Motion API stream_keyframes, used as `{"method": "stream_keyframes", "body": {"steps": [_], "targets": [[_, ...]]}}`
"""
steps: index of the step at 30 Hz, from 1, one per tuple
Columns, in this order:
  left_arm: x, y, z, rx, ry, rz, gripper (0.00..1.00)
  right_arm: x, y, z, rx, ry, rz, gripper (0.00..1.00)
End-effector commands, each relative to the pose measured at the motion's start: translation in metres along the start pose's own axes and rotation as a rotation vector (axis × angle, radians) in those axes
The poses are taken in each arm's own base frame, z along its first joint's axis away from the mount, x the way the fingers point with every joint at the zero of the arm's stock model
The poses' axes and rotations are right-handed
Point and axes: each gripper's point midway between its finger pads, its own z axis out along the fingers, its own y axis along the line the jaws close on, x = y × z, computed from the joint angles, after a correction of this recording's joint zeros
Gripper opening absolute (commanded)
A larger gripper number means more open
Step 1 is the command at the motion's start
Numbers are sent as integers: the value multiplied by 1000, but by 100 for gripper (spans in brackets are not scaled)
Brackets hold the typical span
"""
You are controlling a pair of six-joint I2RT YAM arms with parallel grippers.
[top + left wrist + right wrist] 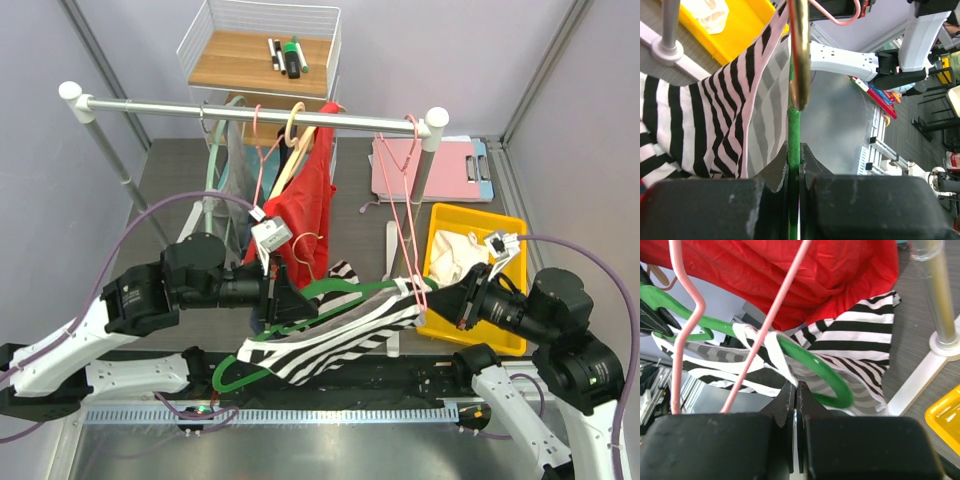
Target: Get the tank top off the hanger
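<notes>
A black-and-white striped tank top (330,345) hangs on a green hanger (335,292) held low in front of the rail. My left gripper (283,297) is shut on the hanger's green bar (793,135), with the striped cloth (715,115) draped to its left. My right gripper (447,296) is at the hanger's right end. In the right wrist view its jaws (796,386) are shut, pinching the tank top's white strap (775,352) where it crosses the green hanger arm (810,365).
A clothes rail (250,108) carries pink hangers (405,190) and a red garment (305,210); one pink hanger wire (765,325) crosses just in front of the right gripper. A yellow bin (470,260) stands at the right, a pink clipboard (440,165) behind it, and a wire shelf (260,55) at the back.
</notes>
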Motion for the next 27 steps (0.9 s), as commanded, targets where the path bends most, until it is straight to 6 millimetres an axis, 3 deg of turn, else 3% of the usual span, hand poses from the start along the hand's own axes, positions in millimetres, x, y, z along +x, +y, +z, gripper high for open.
{"method": "stream_keyframes", "body": {"steps": [1,4,8,13,19,27], "targets": [[-22,-6,-25,-24,-103,40,0,-11,-8,-16,101,-107,-5,1],[-20,-3,-32,-41,-101,48,0,-13,-15,-25,161,-143,0,1],[-11,-15,-38,30,-66,74,0,-19,-19,-35,226,-176,21,1],[1,-26,-46,107,-31,103,0,-25,-23,-35,256,-196,49,1],[-3,-33,-66,133,-88,134,0,-20,-39,-31,321,-183,93,1],[0,-27,-70,101,-82,138,0,-15,-30,-26,253,-180,117,1]]}}
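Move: The right hand already pinches the tank top's strap; the green hanger's right end lies about 4 cm to its left and 2 cm ahead, level with it. The pink hanger's lower end dangles 2 cm to its left and 3 cm above, level fore and aft. The left hand grips the hanger; that same right end is roughly 20 cm to its right and 5 cm ahead. The red garment hangs some 14 cm straight ahead of the left hand. Hands part: the left draws the gripped hanger about 5 cm left, the right tugs the strap 4 cm right. ##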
